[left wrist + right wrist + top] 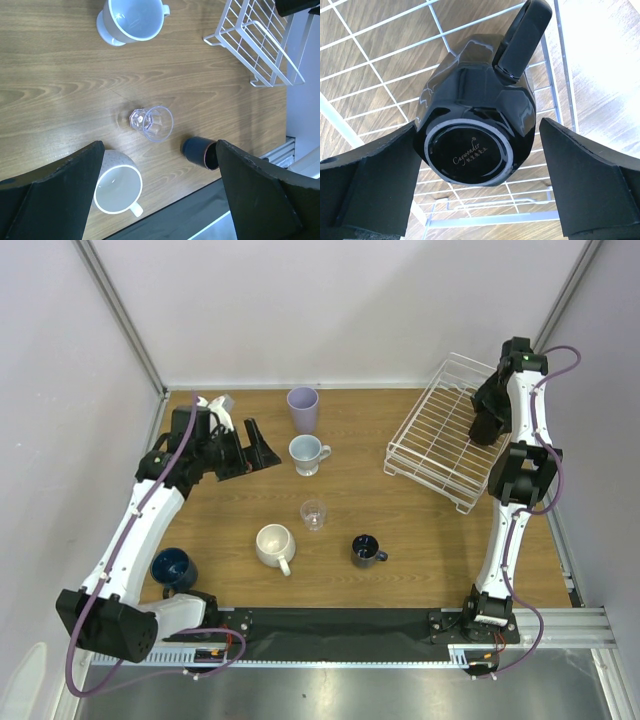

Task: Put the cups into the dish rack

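Note:
The black mug [470,95] rests upside down on the wires of the white dish rack [432,440], its base facing my right wrist camera. My right gripper [477,125] is open around it, with a gap showing at the right finger. On the table stand a lavender tumbler [303,408], a pale blue mug [307,453], a clear glass [314,514], a cream mug [274,545], a dark cup [366,550] and a navy cup [174,568]. My left gripper [258,450] hangs open and empty above the table's left side, left of the pale blue mug.
The rack [260,45] sits tilted at the table's back right corner, close to the right wall. Grey walls close in the back and both sides. A black strip [330,620] runs along the near edge between the arm bases. The navy cup stands beside the left arm's base.

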Robot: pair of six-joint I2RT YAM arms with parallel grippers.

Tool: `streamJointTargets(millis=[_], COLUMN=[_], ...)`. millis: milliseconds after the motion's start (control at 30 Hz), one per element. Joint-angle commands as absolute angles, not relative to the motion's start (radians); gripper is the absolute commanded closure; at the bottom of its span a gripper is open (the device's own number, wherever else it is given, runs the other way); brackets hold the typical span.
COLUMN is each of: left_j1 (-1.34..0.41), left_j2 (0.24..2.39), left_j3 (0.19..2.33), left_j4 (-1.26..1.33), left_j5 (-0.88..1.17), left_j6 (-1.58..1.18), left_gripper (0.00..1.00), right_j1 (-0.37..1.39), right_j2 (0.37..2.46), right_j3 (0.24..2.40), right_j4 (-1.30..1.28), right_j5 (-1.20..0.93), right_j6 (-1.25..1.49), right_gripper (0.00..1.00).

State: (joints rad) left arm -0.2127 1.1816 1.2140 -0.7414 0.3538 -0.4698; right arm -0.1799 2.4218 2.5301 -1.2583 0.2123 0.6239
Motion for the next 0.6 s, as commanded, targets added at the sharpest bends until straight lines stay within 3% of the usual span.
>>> streamJointTargets(millis=[0, 300, 567], left_j1=[-0.202, -0.228, -0.374], left_j2=[1.154, 1.183, 1.229], left_j3=[1.206, 1.220, 1.275], left_j4=[-0.706, -0.675, -0.781], left_j5=[0.379, 0.315, 0.121], left_j6=[-0.486, -0.482, -0.416], left_gripper=[0.00, 0.01, 0.01], right_j1=[-0.184, -0.181, -0.156], right_j2=[2.410, 2.294, 2.132], right_j3=[2.586, 2.605, 2.582], right_j4=[-1.241, -1.243, -1.272], right_j5=[0.222, 0.221, 0.253], right_j6=[0.603, 0.598, 0.540], right_gripper=[0.00, 0.00, 0.00])
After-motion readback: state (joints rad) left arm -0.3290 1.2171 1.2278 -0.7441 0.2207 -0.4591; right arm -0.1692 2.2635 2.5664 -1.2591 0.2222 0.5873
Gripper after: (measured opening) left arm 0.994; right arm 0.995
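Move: My open right fingers still straddle the black mug, which stands upside down in the dish rack, its middle about 4 cm below the hand point and 1 cm ahead and to the right. The rack's middle lies some 7 cm left, 2 cm back and 9 cm below. From my left hand the light-blue cup is roughly 13 cm ahead, 8 cm right and 20 cm below; the small glass is about 9 cm right, 2 cm back, also 20 cm below. I draw my open right hand up off the black mug, slowly at first and then quickly, about 9 cm nearly straight up, tipping the fingers some 10 degrees outward and forward as I clear it. Late on, my left hand, still open and empty, starts easing right and down by 2 cm towards the light-blue cup and the glass. ##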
